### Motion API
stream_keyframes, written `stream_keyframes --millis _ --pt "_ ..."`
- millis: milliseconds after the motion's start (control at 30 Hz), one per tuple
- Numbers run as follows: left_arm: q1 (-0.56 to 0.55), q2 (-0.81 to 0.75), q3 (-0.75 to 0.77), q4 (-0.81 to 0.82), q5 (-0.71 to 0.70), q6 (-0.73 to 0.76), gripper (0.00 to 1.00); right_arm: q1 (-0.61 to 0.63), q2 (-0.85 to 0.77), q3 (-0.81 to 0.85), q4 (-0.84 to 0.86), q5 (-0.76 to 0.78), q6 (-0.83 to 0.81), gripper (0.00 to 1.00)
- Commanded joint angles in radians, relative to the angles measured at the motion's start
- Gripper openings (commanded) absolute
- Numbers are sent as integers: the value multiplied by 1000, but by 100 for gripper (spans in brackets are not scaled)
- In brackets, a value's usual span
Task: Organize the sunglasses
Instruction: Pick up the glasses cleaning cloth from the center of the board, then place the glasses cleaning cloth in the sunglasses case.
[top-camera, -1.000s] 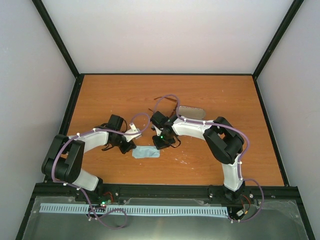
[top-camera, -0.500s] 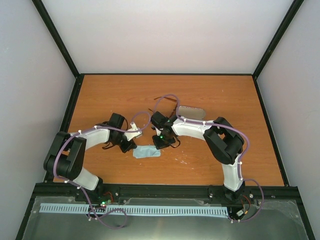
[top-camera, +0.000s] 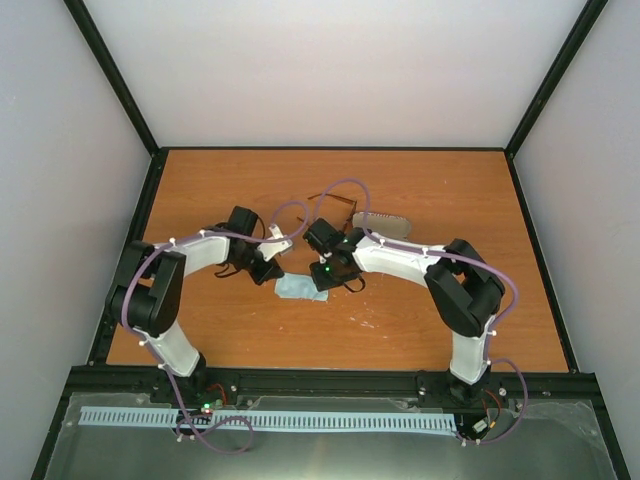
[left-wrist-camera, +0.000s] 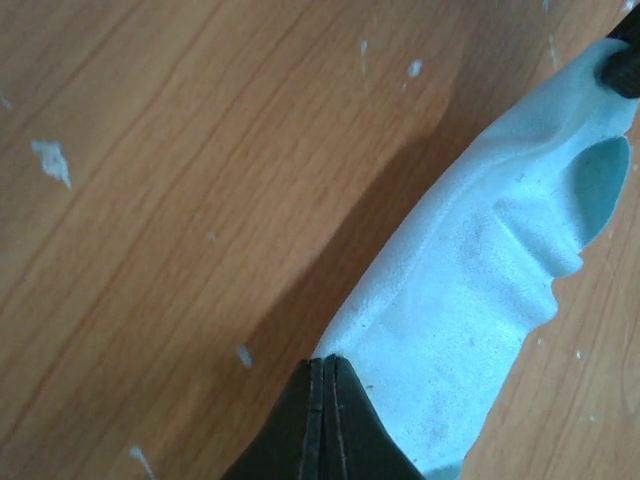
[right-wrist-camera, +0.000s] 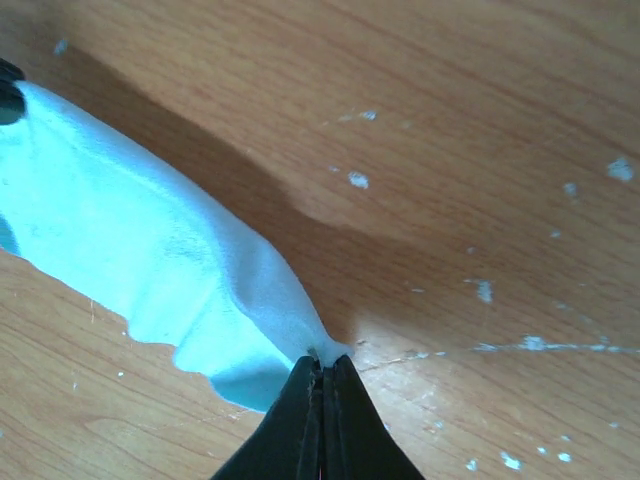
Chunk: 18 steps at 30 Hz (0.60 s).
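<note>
A light blue cloth (top-camera: 297, 287) is stretched between my two grippers just above the table. My left gripper (top-camera: 270, 276) is shut on its left corner; in the left wrist view the cloth (left-wrist-camera: 480, 270) runs from the pinched jaws (left-wrist-camera: 324, 362) up to the right. My right gripper (top-camera: 322, 284) is shut on the other corner; in the right wrist view the cloth (right-wrist-camera: 130, 250) runs from the jaws (right-wrist-camera: 323, 362) up to the left. The sunglasses (top-camera: 335, 198) lie behind the arms, thin dark frame partly hidden by a cable.
A grey-beige oblong case (top-camera: 383, 222) lies right of the sunglasses, behind the right arm. Purple cables loop over both wrists. Black frame rails (top-camera: 140, 215) edge the orange table. White specks mark the wood (right-wrist-camera: 528, 344).
Both grippers have moved away from the near edge and slightly right, carrying the cloth with them. The left arm has stretched further out. The cloth has lifted and stayed spread between the grippers.
</note>
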Motion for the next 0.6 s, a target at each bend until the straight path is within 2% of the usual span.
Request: stream_keyframes --millis 0,267,567 --pt "-44 31 75 -5 41 -17 0 -1 -61 -16 18 90 31 3" --pt "-135 85 159 10 41 -47 1 -10 -119 -43 5 193 57 3" --pt "-154 138 271 8 38 -62 1 -33 -217 -103 -23 331 100 3"
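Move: The blue cloth is already stretched between the two closed grippers, its middle about 5 cm right of and 2 cm behind the left hand, and 5 cm left of the right hand and level with it. The striped case lies roughly 26 cm right and 17 cm ahead of the left hand, 16 cm right and 20 cm ahead of the right. The glasses sit about 14 cm left of the case and 4 cm farther out. All lie only a centimetre or two below the hands. The cloth, still pinched at two corners, is carried rightward towards the case and raised. The left hand travels about 6.5 cm right, with some 2.5 cm forward and as much up; the right goes 4.5 cm right while rising nearly 4 cm and easing forward, its fingertips tilting outward about 10 degrees. Both grippers stay shut, and the gap between them narrows. ##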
